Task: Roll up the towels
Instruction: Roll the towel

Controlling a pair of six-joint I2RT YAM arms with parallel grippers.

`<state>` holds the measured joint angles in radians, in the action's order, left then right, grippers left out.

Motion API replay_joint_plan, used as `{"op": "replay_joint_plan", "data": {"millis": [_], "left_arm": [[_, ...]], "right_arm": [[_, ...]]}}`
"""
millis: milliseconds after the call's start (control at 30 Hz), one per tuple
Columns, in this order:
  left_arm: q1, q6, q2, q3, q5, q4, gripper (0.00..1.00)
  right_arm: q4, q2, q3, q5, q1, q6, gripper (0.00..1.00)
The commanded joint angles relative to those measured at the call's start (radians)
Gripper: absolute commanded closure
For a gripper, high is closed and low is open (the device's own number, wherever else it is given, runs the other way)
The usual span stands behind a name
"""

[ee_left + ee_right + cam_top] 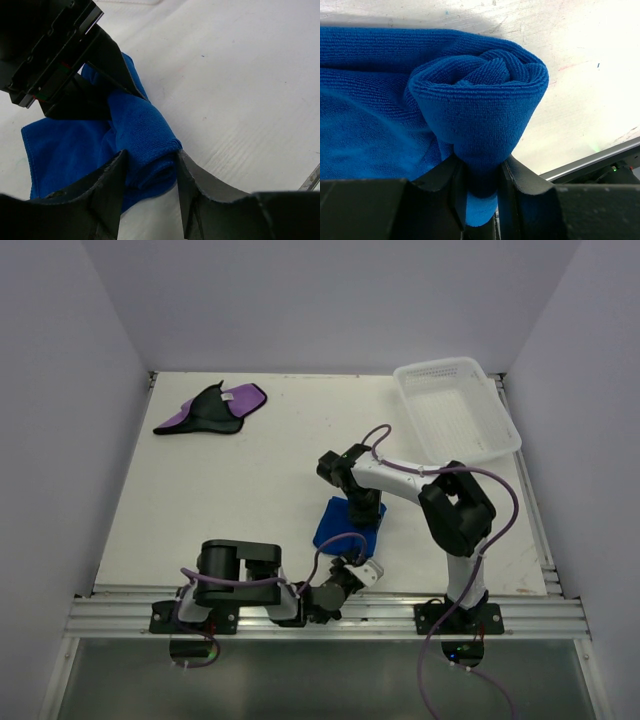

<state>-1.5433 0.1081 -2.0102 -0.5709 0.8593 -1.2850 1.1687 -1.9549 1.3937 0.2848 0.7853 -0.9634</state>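
Note:
The blue towel [335,527] lies mid-table, partly rolled, with a flat part still spread out [60,150]. My right gripper [480,162] is shut on one end of the roll [475,100], whose spiral shows in the right wrist view. From the near side, my left gripper [150,155] has both fingers against the other end of the roll [142,127]. In the top view the right gripper [362,508] sits over the towel's far edge and the left gripper [360,570] just near of it. The purple towel [212,408] lies crumpled at the far left, black side partly up.
A white mesh basket [480,445] stands at the far right, tilted against the wall side. The metal rail [330,605] runs along the near table edge, close behind the left gripper. White walls close in the table on three sides.

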Motion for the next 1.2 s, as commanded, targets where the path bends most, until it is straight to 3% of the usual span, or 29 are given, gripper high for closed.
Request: {"op": "replay_joint_plan", "data": {"millis": [0,267,300,567,600,667,700,800,1033,1167], "left_arm": [[0.028,-0.001,-0.012,-0.033,-0.025,-0.122,0.55],[0.051,-0.059,0.011,-0.03,-0.055,-0.071,0.88],[0.051,-0.077,0.019,-0.023,-0.049,-0.059,0.99],[0.051,-0.327,0.111,0.034,-0.006,0.03,1.0],[0.051,-0.353,0.117,0.051,0.001,0.036,1.0],[0.051,-0.44,0.136,0.066,0.02,0.061,1.0],[0.051,-0.468,0.143,0.078,0.026,0.072,1.0],[0.051,-0.568,0.163,0.101,0.029,0.122,1.0],[0.038,-0.803,0.197,0.134,0.087,0.283,1.0],[0.011,-0.899,0.2,0.118,0.133,0.389,1.0]], "right_arm": [[-0.026,0.02,-0.024,-0.059,0.008,-0.006,1.0],[-0.026,0.04,-0.032,-0.059,0.008,-0.005,1.0],[-0.026,0.042,-0.03,-0.059,0.008,-0.005,1.0],[-0.058,0.085,-0.033,-0.076,0.006,0.002,0.98],[-0.066,0.103,-0.038,-0.081,0.005,0.008,0.87],[-0.092,0.12,-0.042,-0.101,0.0,0.014,0.76],[-0.104,0.129,-0.05,-0.11,-0.003,0.02,0.64],[-0.158,0.171,-0.077,-0.159,-0.017,0.025,0.49],[-0.188,0.22,-0.099,-0.174,-0.026,0.035,0.2],[-0.266,0.351,-0.163,-0.164,-0.049,0.011,0.15]]}}
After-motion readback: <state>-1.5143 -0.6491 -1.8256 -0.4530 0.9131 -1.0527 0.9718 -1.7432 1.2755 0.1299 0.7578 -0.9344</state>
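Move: The near end of the blue towel's roll is right at the left hand's half-open fingertips, about 2 cm ahead and 1 cm right, level. From the right hand, which still grips the roll farther out, that end lies about 5 cm back, level sideways. The towel's flat part spreads some 6 cm to the right hand's left, 1 cm back and 2 cm lower. Left hand pinches the roll's near end, then shifts 3 cm left; right opens, lifting and moving 3 cm left. ##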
